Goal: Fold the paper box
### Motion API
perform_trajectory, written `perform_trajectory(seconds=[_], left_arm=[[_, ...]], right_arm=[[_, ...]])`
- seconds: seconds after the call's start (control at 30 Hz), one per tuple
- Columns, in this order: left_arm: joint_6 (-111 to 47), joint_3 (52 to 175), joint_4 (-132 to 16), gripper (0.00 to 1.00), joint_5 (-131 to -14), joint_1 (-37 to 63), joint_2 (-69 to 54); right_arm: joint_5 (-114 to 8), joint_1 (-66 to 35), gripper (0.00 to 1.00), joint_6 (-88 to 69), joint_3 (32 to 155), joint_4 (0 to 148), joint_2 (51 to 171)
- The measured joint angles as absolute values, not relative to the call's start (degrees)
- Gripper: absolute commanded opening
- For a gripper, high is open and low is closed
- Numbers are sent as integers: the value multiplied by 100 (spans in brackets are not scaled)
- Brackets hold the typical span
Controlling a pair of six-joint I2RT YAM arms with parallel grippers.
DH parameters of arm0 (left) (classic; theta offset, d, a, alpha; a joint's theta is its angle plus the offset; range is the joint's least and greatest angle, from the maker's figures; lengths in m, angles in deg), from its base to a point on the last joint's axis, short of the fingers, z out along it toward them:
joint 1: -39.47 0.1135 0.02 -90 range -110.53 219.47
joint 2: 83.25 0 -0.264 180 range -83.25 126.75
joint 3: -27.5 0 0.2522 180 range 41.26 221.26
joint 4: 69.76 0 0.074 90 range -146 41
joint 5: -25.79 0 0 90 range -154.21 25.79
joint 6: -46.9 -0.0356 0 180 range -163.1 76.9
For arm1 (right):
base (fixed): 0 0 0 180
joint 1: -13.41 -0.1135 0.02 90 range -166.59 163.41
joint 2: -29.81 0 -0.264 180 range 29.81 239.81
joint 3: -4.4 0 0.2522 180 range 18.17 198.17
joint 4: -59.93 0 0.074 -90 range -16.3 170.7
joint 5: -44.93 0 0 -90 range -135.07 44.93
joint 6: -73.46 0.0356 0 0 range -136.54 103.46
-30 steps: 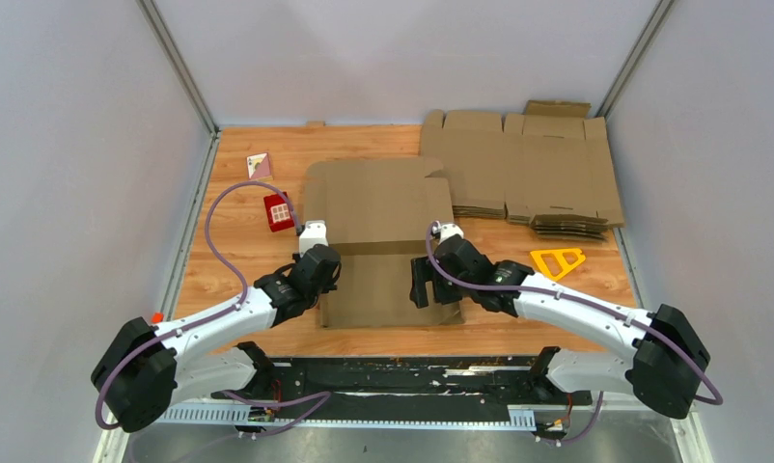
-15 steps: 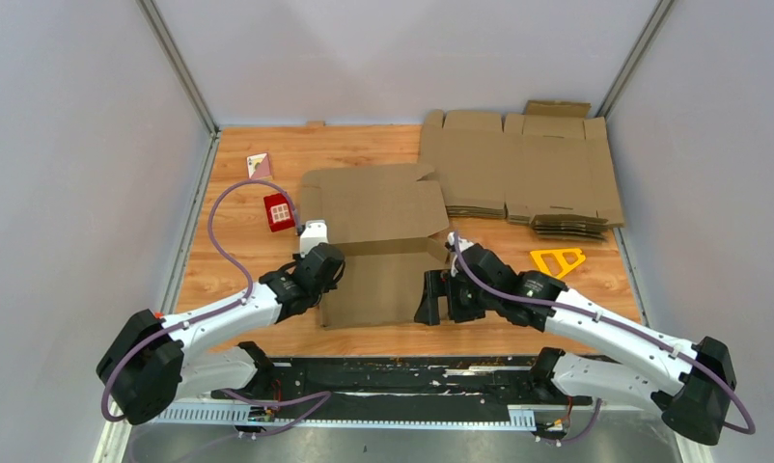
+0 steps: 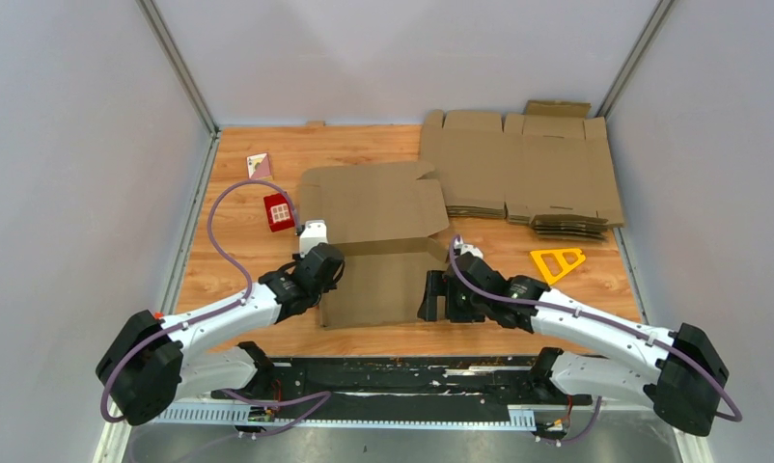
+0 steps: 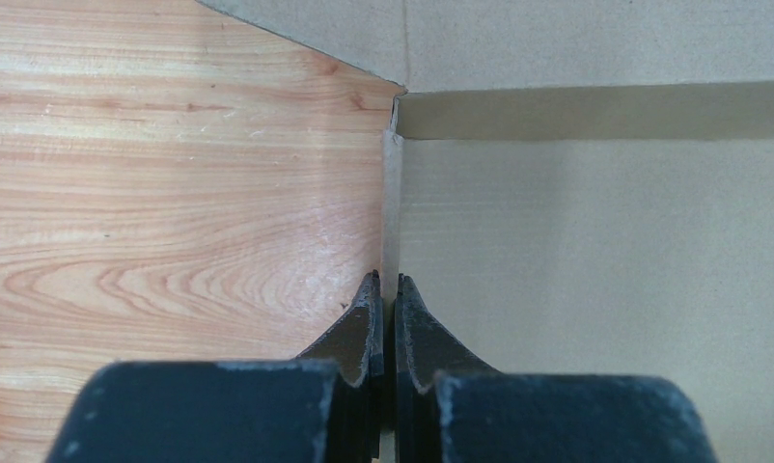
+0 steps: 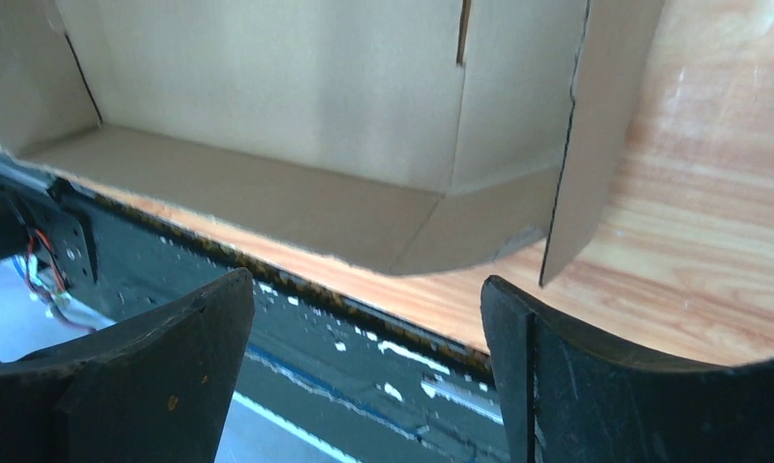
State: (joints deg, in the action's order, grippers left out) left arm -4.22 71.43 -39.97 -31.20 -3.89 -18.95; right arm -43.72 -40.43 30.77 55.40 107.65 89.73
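The paper box (image 3: 373, 207) is a big brown cardboard sheet, partly creased, lying mid-table. Its near panel (image 3: 378, 285) has raised side walls. My left gripper (image 3: 322, 285) is over the box's left edge. In the left wrist view that gripper (image 4: 387, 282) is shut on the thin upright left wall (image 4: 391, 212). My right gripper (image 3: 439, 297) is at the box's near right corner, open. In the right wrist view its fingers stand wide apart around nothing (image 5: 366, 280), and the box's right side flap (image 5: 595, 125) stands upright just beyond them.
A pile of flat cardboard sheets (image 3: 518, 164) lies at the back right. A small red box (image 3: 279, 212) sits left of the paper box, a yellow triangular tool (image 3: 557, 260) to its right, a small card (image 3: 259, 166) at the far left. The black rail (image 3: 393, 371) borders the table's near edge.
My right gripper has moved from the box's right side by the crease down to its near right corner, staying open. The far panel's right flap shifted slightly. The left gripper held still.
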Motion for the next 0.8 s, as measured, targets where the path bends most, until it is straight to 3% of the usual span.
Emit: perform_trajectory(seconds=[0.47, 0.8], left_arm=[[-422, 7143, -3999, 0, -3131, -389, -1895], [-422, 7143, -3997, 0, -3133, -389, -1895]], right_arm=[[-4267, -4041, 87, 2580, 6060, 9799, 10166], [-4873, -4041, 87, 1960, 6123, 9604, 10253]])
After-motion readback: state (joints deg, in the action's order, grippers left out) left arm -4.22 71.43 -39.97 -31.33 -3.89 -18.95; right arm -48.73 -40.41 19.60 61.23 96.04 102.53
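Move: Just ahead of the right hand, about 3 cm forward, 1 cm left and 3 cm lower, the box's near-right corner flap sticks out in line with the near wall. From the same hand, the near wall's middle is some 12 cm left and about level, and the right side wall's middle about 9 cm ahead and 1 cm right. For the left hand, still pinching the left side wall, the flap is roughly 26 cm right and 9 cm back. Right hand, fingers wide, sweeps 5 cm left and 3 cm forward, one finger pushing the corner flap inward. ##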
